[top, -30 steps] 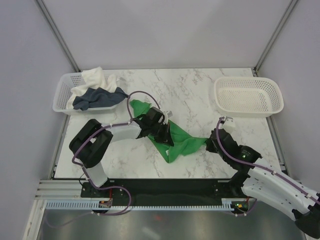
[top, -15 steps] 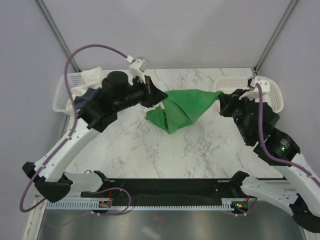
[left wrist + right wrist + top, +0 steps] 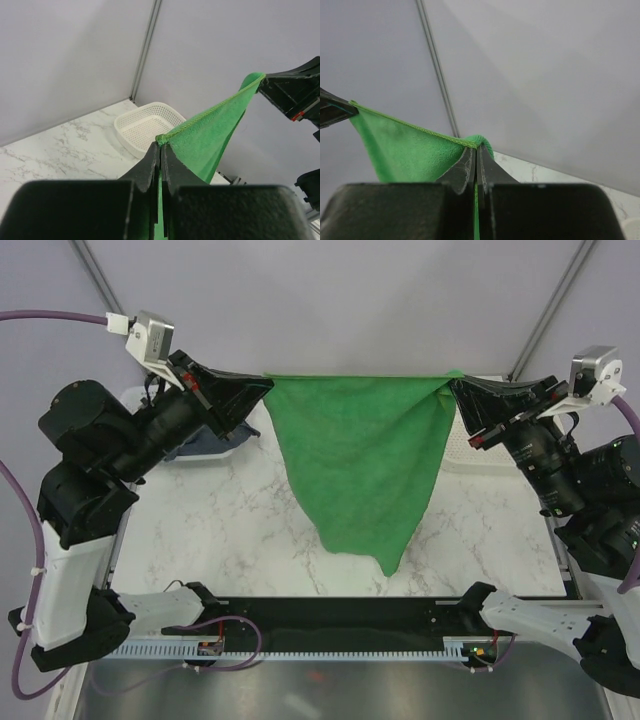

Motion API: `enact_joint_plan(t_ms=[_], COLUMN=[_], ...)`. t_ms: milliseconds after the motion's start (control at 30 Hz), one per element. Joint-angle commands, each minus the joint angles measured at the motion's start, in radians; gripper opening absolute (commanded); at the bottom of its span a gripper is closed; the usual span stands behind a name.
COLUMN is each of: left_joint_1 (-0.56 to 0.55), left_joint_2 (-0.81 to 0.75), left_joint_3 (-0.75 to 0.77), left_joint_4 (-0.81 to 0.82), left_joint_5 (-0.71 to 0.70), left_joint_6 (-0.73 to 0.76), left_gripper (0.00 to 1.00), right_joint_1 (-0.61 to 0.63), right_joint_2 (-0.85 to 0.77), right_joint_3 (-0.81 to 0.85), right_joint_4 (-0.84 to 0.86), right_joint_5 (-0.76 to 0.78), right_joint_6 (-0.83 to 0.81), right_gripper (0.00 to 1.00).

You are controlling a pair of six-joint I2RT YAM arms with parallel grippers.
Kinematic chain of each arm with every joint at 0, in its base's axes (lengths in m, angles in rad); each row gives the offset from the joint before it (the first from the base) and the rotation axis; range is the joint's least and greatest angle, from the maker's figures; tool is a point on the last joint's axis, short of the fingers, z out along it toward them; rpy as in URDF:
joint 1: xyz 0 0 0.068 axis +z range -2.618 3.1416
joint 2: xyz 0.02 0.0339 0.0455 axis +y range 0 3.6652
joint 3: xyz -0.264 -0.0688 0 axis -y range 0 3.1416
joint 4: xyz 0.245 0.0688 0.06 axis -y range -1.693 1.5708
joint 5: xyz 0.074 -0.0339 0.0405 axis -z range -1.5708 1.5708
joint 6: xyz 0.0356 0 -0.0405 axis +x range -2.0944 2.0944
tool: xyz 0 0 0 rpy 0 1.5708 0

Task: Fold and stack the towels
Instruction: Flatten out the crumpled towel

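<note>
The green towel [image 3: 360,460] hangs spread in the air above the marble table [image 3: 220,530], its top edge pulled taut and its lower point dangling near the table's front. My left gripper [image 3: 268,386] is shut on the towel's top left corner, and my right gripper [image 3: 452,386] is shut on the top right corner. In the left wrist view the gripper [image 3: 161,143] pinches the hem of the green towel [image 3: 210,135]. The right wrist view shows that gripper [image 3: 476,148] closed on the bunched corner of the towel [image 3: 405,145]. A bit of the navy towel [image 3: 210,443] shows under the left arm. The cream towel is mostly hidden.
A white mesh basket [image 3: 456,452] at the back right is partly covered by the towel and the right arm; it also shows as the basket [image 3: 147,125] in the left wrist view. The left arm hides most of the back-left basket. Grey walls enclose the table.
Both arms have risen and swung apart, lifting the green towel off the table and stretching it from a crumpled bunch into a hanging sheet.
</note>
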Motion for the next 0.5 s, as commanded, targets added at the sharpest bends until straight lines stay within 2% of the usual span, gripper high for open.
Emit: enact_joint_plan(t_ms=[0, 200, 333, 467], left_joint_1=[0.005, 0.005, 0.005, 0.005], left_joint_2=[0.009, -0.022, -0.035, -0.086], left_joint_3=[0.008, -0.115, -0.181, -0.262], left_joint_4=[-0.061, -0.096, -0.141, -0.138], left_joint_5=[-0.026, -0.077, -0.166, -0.135], left_joint_6=[0.069, 0.105, 0.12, 0.112], left_gripper=[0.02, 0.02, 0.02, 0.02], right_joint_1=[-0.006, -0.006, -0.006, -0.006], right_joint_2=[0.005, -0.015, -0.048, -0.11], right_joint_3=[0.038, -0.087, -0.165, -0.238], right_joint_4=[0.041, 0.03, -0.014, -0.059], right_joint_5=[-0.033, -0.001, 0.002, -0.073], right_joint_6=[-0.013, -0.027, -0.033, 0.011], right_gripper=[0.0, 0.0, 0.0, 0.0])
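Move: Both hands already pinch the upper corners of the green towel, roughly 26 cm apart and high up; its middle hangs about 13 cm to the left hand's right and 20 cm below, a little nearer the base, and mirrored for the right. Some 57 cm beneath them is bare table. From the left hand, the dark towel lies about 25 cm ahead, 25 cm left; from the right, the empty basket lies about 25 cm ahead, 25 cm right. Still pinching the green towel's two upper corners with shut fingers, both hands lower it towards the table after a brief pause at the top: the left sinks about 12 cm while going a few centimetres forward, the right starts a touch later and sinks some 8 cm, easing slightly forward and inward. The left fingers dip about 20 degrees, the right about 10. ##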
